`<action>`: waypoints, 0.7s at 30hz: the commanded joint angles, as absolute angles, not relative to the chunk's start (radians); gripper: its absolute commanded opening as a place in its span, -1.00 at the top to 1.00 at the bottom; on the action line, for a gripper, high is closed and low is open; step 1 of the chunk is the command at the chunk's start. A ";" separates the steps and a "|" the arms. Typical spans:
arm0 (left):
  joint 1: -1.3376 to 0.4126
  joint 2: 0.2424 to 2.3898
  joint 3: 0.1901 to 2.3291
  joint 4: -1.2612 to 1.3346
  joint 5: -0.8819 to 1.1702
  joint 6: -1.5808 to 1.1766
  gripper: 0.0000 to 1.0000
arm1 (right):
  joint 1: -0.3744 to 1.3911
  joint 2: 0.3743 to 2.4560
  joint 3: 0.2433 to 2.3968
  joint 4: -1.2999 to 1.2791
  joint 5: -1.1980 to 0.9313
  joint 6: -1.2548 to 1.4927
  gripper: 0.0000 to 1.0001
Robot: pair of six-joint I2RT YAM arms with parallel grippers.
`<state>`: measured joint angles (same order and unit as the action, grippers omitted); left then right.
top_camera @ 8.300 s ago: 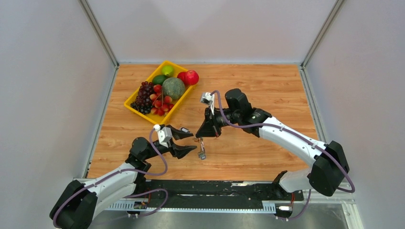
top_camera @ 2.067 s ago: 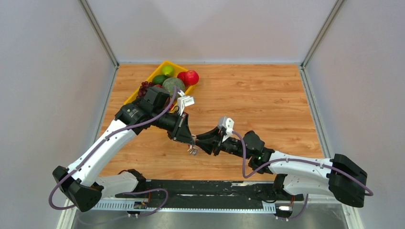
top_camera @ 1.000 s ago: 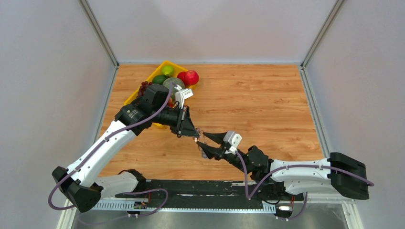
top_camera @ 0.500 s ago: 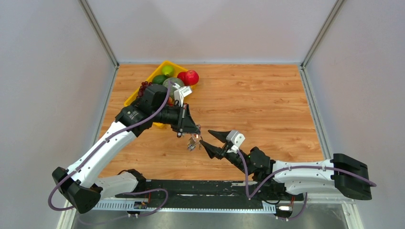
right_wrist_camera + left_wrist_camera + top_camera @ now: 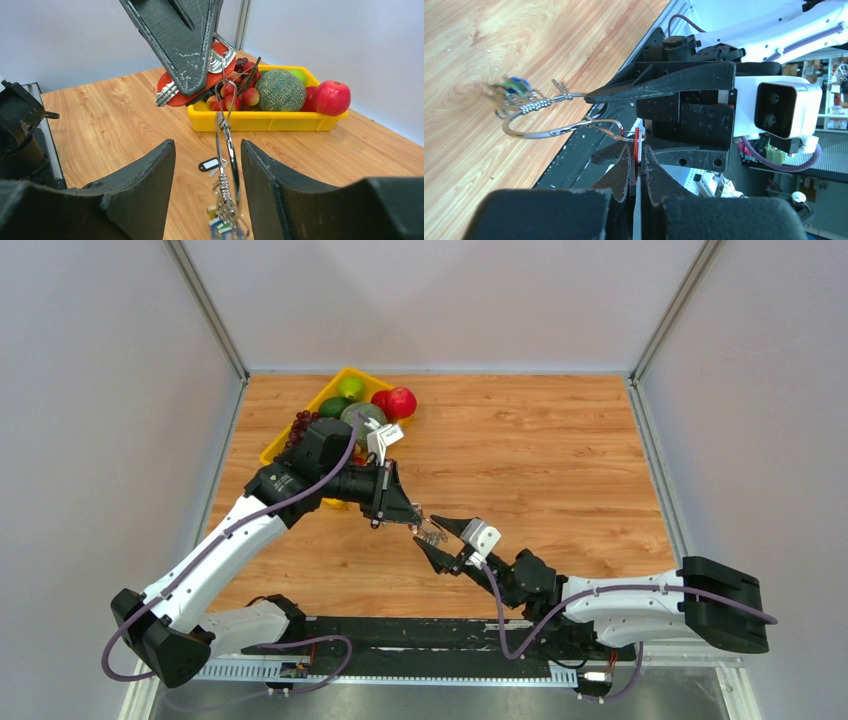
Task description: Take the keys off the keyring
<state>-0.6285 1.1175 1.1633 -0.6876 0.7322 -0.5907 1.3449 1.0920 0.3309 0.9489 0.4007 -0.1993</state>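
My left gripper [image 5: 638, 152] is shut on a key with a red tag [image 5: 639, 141], held above the table. The keyring [image 5: 549, 131], a thin silver wire ring, hangs from that key, with the other keys [image 5: 514, 92] bunched at its low end with blue, green and yellow tags. My right gripper [image 5: 207, 145] is open, its two fingers on either side of the keyring [image 5: 225, 142] without touching it. In the top view both grippers [image 5: 412, 523] [image 5: 430, 533] meet at the table's middle. The keys [image 5: 225, 220] dangle blurred between the right fingers.
A loose key with a black tag [image 5: 210, 164] lies on the wood below the ring. A yellow tray [image 5: 283, 440] of fruit stands at the back left, with a melon [image 5: 280, 90] and a red apple [image 5: 331, 97]. The black rail [image 5: 420, 635] runs along the near edge.
My right gripper has opened wider and turned, so its fingers now straddle the hanging ring. The key bunch has swung. The left gripper has closed on the key and risen.
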 commanded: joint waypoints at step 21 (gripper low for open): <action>-0.631 1.072 1.136 -0.586 0.864 -0.636 1.00 | 1.350 1.167 0.412 1.122 0.404 -0.341 0.46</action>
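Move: The keyring hangs from the red key in the left fingers and already passes between the right hand's open fingertips, its middle about 2 cm below the right hand and level with it otherwise. From that hand the red key is some 4 cm up, 3 cm left and 2 cm ahead, and the bunched keys hang about 7 cm below. From the left hand, the ring's middle lies about 3 cm right, 2 cm back and 6 cm down. The keyring's upper end, just below the red key, is what the right hand climbs to: it rises about 2.5 cm, easing some 1 cm left, while its fingertips tilt up roughly 5 degrees. Its fingers close around that end from about half open, though not shut. The left hand keeps its pinch on the red key and draws back about 1 cm. ##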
